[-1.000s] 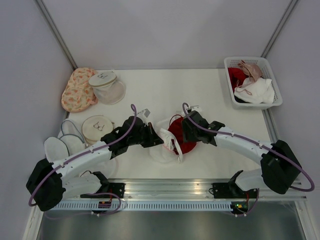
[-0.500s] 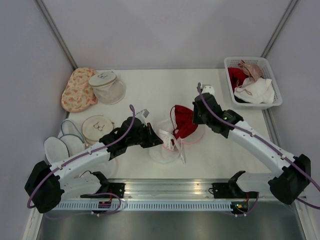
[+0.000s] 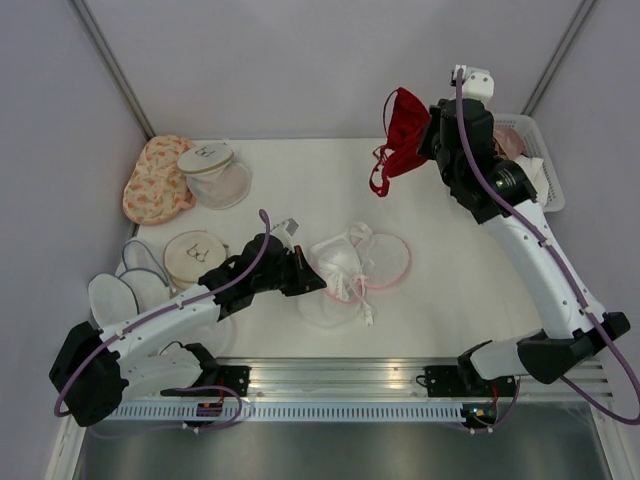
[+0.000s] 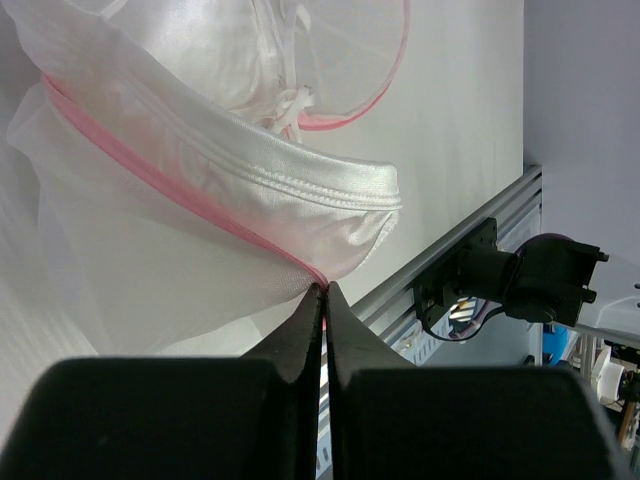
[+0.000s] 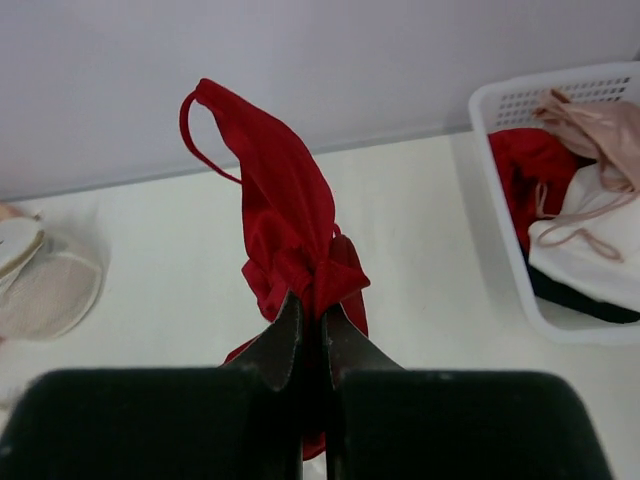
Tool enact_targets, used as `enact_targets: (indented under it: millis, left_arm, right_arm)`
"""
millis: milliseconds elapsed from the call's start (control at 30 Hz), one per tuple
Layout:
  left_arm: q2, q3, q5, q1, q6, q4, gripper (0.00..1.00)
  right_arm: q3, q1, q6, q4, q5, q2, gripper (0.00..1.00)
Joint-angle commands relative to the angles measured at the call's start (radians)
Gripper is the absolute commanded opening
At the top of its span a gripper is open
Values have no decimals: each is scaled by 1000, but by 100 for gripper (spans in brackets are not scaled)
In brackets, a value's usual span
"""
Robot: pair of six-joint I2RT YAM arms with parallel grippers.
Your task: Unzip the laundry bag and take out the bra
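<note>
The laundry bag lies open and flattened at the table's middle, white mesh with a pink rim. My left gripper is shut on that pink rim at the bag's left side; in the left wrist view the jaws pinch the rim of the bag, and a white satin cup shows inside it. The red bra hangs in the air well above the table at the back right, clear of the bag. My right gripper is shut on the bra; the right wrist view shows the bunched red fabric between the fingertips.
A white basket with red, pink and white garments stands at the back right, just behind the right arm; its rim is near the hanging bra. An orange floral pouch, a clear mesh dome and round flat bags sit at the left.
My right gripper shut on the red bra, pulled it out of the bag and carried it up and back to the right. The left gripper kept its hold on the rim.
</note>
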Motion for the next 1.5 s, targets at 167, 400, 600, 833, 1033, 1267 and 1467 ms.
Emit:
enact_targets:
  millis: [167, 400, 600, 833, 1033, 1267, 1467]
  left_arm:
    - [-26, 2, 25, 3, 7, -1, 2]
    - [-58, -4, 39, 4, 4, -23, 2]
    - [-71, 1, 35, 6, 10, -46, 2]
    - [-52, 2, 33, 9, 7, -49, 2]
    - [-57, -5, 33, 9, 2, -41, 2]
    - [-68, -24, 31, 10, -4, -24, 2]
    - [-81, -34, 22, 10, -9, -17, 2]
  right_arm:
    - [203, -194, -33, 94, 169, 140, 0]
    - [396, -487, 69, 50, 151, 358, 0]
    - [507, -710, 135, 30, -4, 539, 0]
    - [431, -793, 177, 4, -228, 708, 0]
    - [265, -784, 188, 51, -304, 693, 0]
    - [214, -773, 200, -5, -155, 574, 66]
    - [254, -716, 122, -39, -110, 386, 86]
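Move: The red bra is already pinched in the right hand. The white basket it is taken to lies about 12 cm ahead of that hand, 26 cm to its right and 34 cm below. Inside are the pink cloth, some 17 cm ahead and 25 cm right, and the white cloth, about 8 cm ahead and 28 cm right. The laundry bag is roughly 14 cm back and 14 cm left. From the left hand the basket is some 31 cm ahead and 45 cm right. The red bra is swung by the right hand through the air to the right, some 35 cm, and forward, first nearly level, then sinking about 25 cm over the basket as the hand turns some 40 degrees clockwise and tips down. There the fingers open wide, let go of the bra, and the empty hand rises about 5 cm. ##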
